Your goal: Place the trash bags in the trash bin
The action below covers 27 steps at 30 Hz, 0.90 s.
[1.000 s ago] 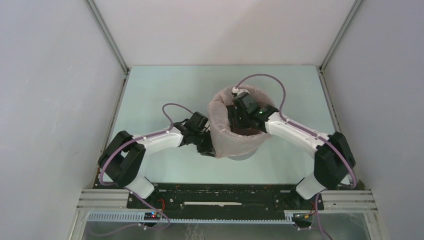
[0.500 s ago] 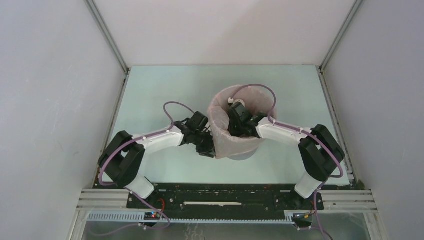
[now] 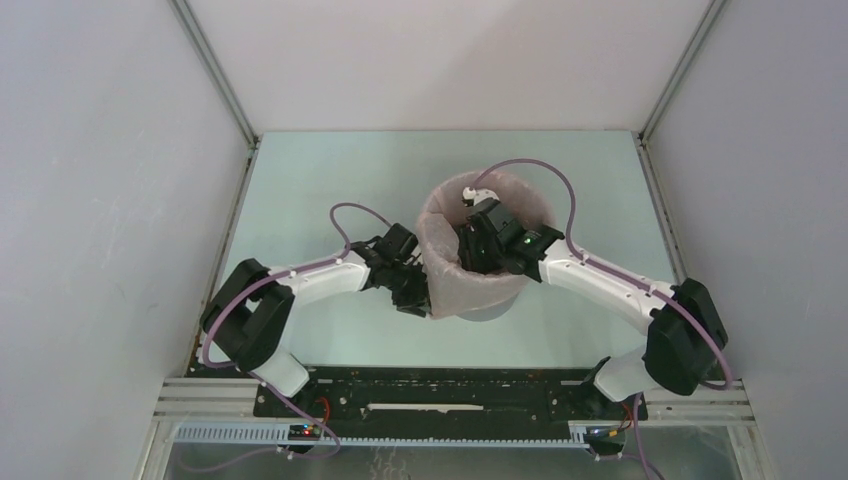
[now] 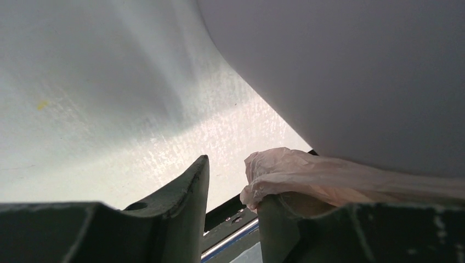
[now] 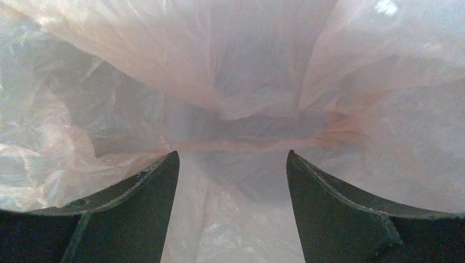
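Observation:
The light-grey trash bin [image 3: 486, 312] stands mid-table. The pale-pink trash bag [image 3: 450, 285] lines it, its mouth folded out over the rim and down the wall. My right gripper [image 3: 468, 250] is inside the bin, open, with wrinkled film all around its fingers [image 5: 233, 152]. My left gripper [image 3: 418, 296] is low beside the bin's left wall. In the left wrist view it is open [image 4: 236, 175], the bag's edge [image 4: 307, 172] lies over its right finger, not between the two, and the bin's wall [image 4: 356, 82] rises above.
Grey enclosure walls [image 3: 120, 200] stand on three sides of the pale-green table [image 3: 320, 180]. The black base rail [image 3: 430, 395] with both arm bases runs along the near edge.
My right gripper pushed deeper into the bag-lined bin, then drew back up a little, its elbow swinging right. The bag's rim shifted slightly. My left gripper stayed by the bin's wall.

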Tool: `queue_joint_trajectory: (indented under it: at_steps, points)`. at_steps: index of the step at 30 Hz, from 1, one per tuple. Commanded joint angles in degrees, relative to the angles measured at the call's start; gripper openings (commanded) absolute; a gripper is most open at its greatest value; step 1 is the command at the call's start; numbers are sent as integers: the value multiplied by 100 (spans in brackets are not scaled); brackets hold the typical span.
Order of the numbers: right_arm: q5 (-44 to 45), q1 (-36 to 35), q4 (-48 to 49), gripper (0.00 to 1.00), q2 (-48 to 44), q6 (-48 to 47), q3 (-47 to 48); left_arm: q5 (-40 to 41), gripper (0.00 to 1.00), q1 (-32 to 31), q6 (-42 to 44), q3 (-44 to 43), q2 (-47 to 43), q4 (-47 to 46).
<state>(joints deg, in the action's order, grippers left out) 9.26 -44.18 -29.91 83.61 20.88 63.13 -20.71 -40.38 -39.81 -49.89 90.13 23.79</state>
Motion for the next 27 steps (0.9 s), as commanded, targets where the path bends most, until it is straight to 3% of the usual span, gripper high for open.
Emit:
queue_joint_trajectory:
  at_steps: [1,5,12,22,27]
  points:
    - [21,-66,264,80,539,196,-240,-26,42,-28,215,-360,48,55]
    - [-198,-5,690,80,1251,260,-158,40,43,-37,316,-423,6,146]
    - [-450,94,578,80,1917,359,-4,157,47,-34,474,-548,-152,414]
    - [-163,33,-977,81,492,67,1103,687,61,67,848,-636,-517,881]
    - [-50,36,-1356,82,51,-5,1495,706,81,229,889,-436,-796,877]
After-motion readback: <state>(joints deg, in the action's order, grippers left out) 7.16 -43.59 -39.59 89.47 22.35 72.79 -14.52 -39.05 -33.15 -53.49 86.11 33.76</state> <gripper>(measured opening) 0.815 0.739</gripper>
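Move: The loose hem of the trash bag already hangs on the left gripper's bin-side finger, about 2 cm to the right of that hand and level with it. The trash bin's middle lies some 12 cm to the right, 5 cm ahead and 8 cm higher. The right gripper is wide open inside the lined bin, whose middle is about 3 cm back and 3 cm to its right at its height; from this hand the hem is roughly 9 cm back, 7 cm left and 8 cm lower. Draw the left gripper about 3 cm left, away from the bin, and lift it some 2 cm at the end, spreading its fingers much wider while the bin-side finger keeps touching the hem. With the right gripper held wide open inside the bag, dip down, left and a little forward by 2 cm or so each, then come back right, back and up, the fingertips tipping slightly back towards the base. ##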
